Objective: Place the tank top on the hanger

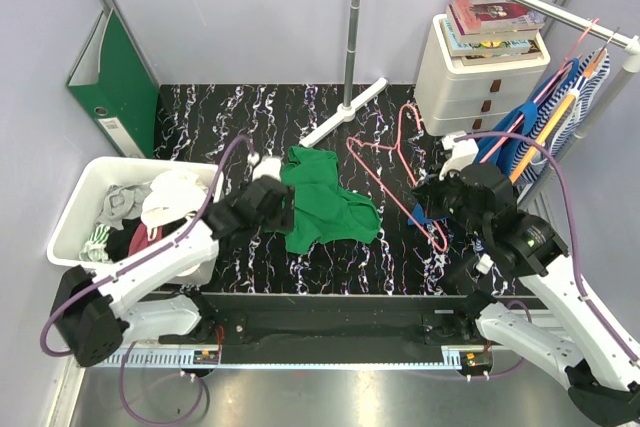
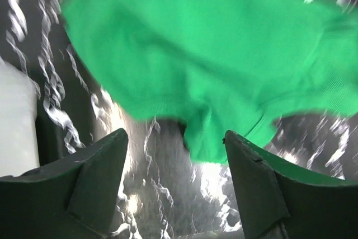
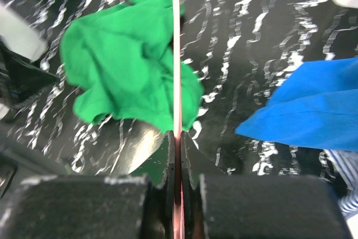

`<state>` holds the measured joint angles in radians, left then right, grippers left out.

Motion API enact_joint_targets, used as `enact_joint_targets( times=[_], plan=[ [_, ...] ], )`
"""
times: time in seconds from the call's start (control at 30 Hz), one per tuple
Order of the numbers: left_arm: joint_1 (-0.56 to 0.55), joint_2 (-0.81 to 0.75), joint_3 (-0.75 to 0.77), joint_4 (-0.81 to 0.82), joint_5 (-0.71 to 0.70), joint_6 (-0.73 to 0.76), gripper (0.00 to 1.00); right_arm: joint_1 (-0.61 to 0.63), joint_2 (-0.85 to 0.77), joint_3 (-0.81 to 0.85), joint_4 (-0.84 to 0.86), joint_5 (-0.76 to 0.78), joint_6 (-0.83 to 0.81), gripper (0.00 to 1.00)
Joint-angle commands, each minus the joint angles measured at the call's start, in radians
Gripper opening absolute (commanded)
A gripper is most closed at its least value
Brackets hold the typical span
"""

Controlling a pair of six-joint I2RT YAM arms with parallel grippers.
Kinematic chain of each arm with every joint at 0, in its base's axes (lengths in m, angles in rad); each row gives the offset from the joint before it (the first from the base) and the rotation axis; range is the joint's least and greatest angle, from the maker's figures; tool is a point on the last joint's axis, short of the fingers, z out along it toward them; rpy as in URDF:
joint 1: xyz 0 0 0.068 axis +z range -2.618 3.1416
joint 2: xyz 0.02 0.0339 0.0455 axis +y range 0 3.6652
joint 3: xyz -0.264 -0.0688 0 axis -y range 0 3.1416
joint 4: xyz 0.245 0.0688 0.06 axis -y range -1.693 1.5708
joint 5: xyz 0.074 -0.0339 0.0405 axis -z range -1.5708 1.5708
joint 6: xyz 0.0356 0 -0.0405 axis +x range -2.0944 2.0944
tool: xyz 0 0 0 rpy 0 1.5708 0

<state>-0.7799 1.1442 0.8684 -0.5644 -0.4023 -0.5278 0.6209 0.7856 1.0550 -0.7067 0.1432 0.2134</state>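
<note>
The bright green tank top (image 1: 325, 202) lies crumpled on the black marbled table. In the left wrist view the tank top (image 2: 212, 54) fills the upper part. A fold of its edge hangs down between the spread fingers (image 2: 103, 166), close to the right one. My left gripper (image 2: 176, 155) is open above the top's left edge with nothing pinched. The thin pink hanger (image 1: 398, 157) lies right of the top. My right gripper (image 3: 177, 138) is shut on the hanger (image 3: 177, 54) wire, near its lower corner, which shows just below the right gripper (image 1: 432, 209) from above.
A white bin (image 1: 85, 197) of clothes stands at the left with a green binder (image 1: 115, 82) behind it. A white drawer unit (image 1: 480, 77) with books is at the back right. Blue and striped garments (image 1: 545, 127) hang on a rail there. A rack pole (image 1: 352, 27) stands behind the tank top.
</note>
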Motion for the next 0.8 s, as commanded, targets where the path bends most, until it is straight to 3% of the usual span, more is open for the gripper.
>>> enact_joint_targets(
  times=[0.0, 0.1, 0.2, 0.53, 0.63, 0.67, 0.77],
  plan=[
    [-0.032, -0.135, -0.223, 0.136, 0.122, -0.093, 0.70, 0.007, -0.057, -0.021, 0.032, -0.138, -0.017, 0.00],
    [-0.039, -0.182, -0.389, 0.337, 0.277, -0.138, 0.68, 0.007, -0.083, -0.046, 0.030, -0.197, -0.020, 0.00],
    [-0.039, -0.175, -0.463, 0.461, 0.330, -0.179, 0.68, 0.007, -0.085, -0.064, 0.018, -0.198, -0.019, 0.00],
    [-0.038, -0.017, -0.451, 0.626, 0.280, -0.195, 0.69, 0.007, -0.111, -0.070, -0.005, -0.220, -0.020, 0.00],
    [-0.036, 0.031, -0.427, 0.635, 0.250, -0.184, 0.58, 0.007, -0.121, -0.064, -0.019, -0.241, -0.025, 0.00],
    [-0.038, 0.043, -0.414, 0.621, 0.226, -0.182, 0.43, 0.008, -0.124, -0.063, -0.025, -0.246, -0.026, 0.00],
    [-0.036, 0.028, -0.385, 0.577, 0.166, -0.178, 0.20, 0.007, -0.128, -0.050, -0.043, -0.275, -0.040, 0.00]
  ],
)
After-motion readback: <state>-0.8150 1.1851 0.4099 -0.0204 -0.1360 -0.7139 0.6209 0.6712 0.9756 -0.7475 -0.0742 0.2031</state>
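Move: From my left hand, the tank top's near corner lies about 5 cm back, 4 cm right and 12 cm down. The middle of the tank top is some 11 cm right and 2 ahead, just as low. The clothes bin is about 24 cm to the left, level with me. The hanger, still in my right hand, hangs roughly 23 cm right, 4 ahead and 10 up. From my right hand the tank top lies 17 cm left, 5 ahead, 27 down. I drop my open left hand about 11 cm and draw it back some 7 cm, then ease right and a little forward at table height, rolling it some 15–20 degrees left side down, and start closing the fingers around the tank top's near corner. My right hand keeps its grip on the hanger, pulls back about 4 cm and turns roughly 10 degrees counter-clockwise. ##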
